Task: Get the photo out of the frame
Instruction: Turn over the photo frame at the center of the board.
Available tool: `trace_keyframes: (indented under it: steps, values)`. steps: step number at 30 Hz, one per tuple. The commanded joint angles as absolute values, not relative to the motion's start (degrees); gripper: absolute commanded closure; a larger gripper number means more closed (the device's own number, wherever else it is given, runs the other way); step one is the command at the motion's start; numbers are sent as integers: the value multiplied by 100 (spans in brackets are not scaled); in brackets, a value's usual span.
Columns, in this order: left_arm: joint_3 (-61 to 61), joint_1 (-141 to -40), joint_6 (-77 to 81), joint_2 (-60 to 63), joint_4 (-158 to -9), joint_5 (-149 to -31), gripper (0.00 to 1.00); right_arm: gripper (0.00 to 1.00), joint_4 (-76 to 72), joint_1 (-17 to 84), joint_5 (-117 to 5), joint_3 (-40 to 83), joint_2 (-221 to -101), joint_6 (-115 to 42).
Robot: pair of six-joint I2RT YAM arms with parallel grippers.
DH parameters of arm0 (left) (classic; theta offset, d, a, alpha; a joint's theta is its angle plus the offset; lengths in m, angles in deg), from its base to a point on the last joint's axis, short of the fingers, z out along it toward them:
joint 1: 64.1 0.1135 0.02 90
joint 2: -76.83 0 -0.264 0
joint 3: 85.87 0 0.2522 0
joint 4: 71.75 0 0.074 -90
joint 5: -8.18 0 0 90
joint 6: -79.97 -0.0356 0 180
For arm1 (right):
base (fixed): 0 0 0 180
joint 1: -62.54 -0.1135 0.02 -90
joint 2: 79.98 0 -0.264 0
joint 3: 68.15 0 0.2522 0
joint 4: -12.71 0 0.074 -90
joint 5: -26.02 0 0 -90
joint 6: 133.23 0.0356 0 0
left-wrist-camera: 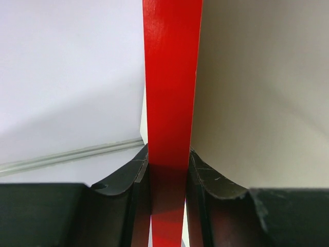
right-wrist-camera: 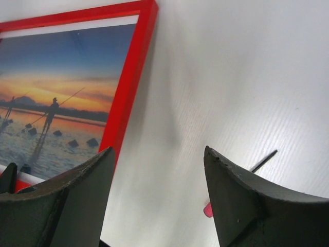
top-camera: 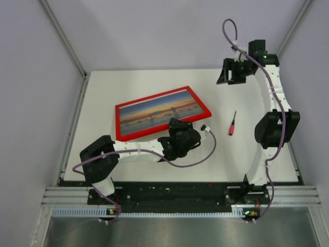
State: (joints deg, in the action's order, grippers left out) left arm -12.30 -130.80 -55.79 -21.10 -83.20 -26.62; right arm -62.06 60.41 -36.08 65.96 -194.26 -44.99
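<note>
The red frame (top-camera: 154, 96) is held up over the white table (top-camera: 103, 87), left of centre, with the sunset photo (top-camera: 157, 114) showing inside it. My left gripper (top-camera: 177, 128) is at the frame's near edge and shut on it. In the left wrist view the red edge (left-wrist-camera: 172, 77) runs straight up between the two black fingers (left-wrist-camera: 126, 177), which press it from both sides. My right gripper (top-camera: 229, 74) hangs raised at the far right, open and holding nothing. In its own view the frame (right-wrist-camera: 131, 77) and the photo (right-wrist-camera: 61, 92) lie to the left of the gripper (right-wrist-camera: 159, 154).
A small screwdriver (top-camera: 232, 124) with a red handle lies on the table right of the frame, its shaft (right-wrist-camera: 262, 160) showing beside the right finger. Grey walls enclose the table on three sides. The arm bases stand at the near edge.
</note>
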Motion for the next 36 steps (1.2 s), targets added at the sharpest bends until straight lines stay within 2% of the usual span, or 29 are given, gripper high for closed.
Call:
trace_keyframes:
  steps: [1, 11, 21, 36]
  values:
    - [-760, -12950, -5056, -1625, -8533, -2715, 100, 30, -5845, 6228, -3234, 6330, -18914, -4437]
    - [171, -12581, -3931, -1519, -10264, -3559, 100, 30, -5502, 6456, -3181, 5635, -18510, -4402]
    - [1331, -12212, -3596, -1369, -10739, -3752, 100, 30, -5115, 6693, -3014, 5134, -18263, -4165]
    - [2439, -11754, -3060, -1273, -11003, -3797, 100, 30, -4605, 6790, -2795, 4388, -17842, -3936]
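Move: Clamped in the left fingers is the near edge of the tilted photo frame, right of its midpoint; the frame's middle lies about 7 cm ahead of this hand, 7 cm to its left and 7 cm below. Its far edge is centred some 14 cm ahead, 9 cm left and 13 cm down, and the screwdriver 2 cm ahead, 22 cm right, 14 cm down. From the empty right hand the frame's middle is about 9 cm back, 28 cm left and 14 cm below. Lifting the near edge in its still-closed fingers, the left hand pauses briefly, then climbs to about 12 cm higher, working 5 cm forward over the board and a little left. Its wrist rolls some 20 degrees, right side up, and turns slightly counter-clockwise, levering the frame towards standing. The open right hand, clear of everything, drifts a few centimetres right and back. ##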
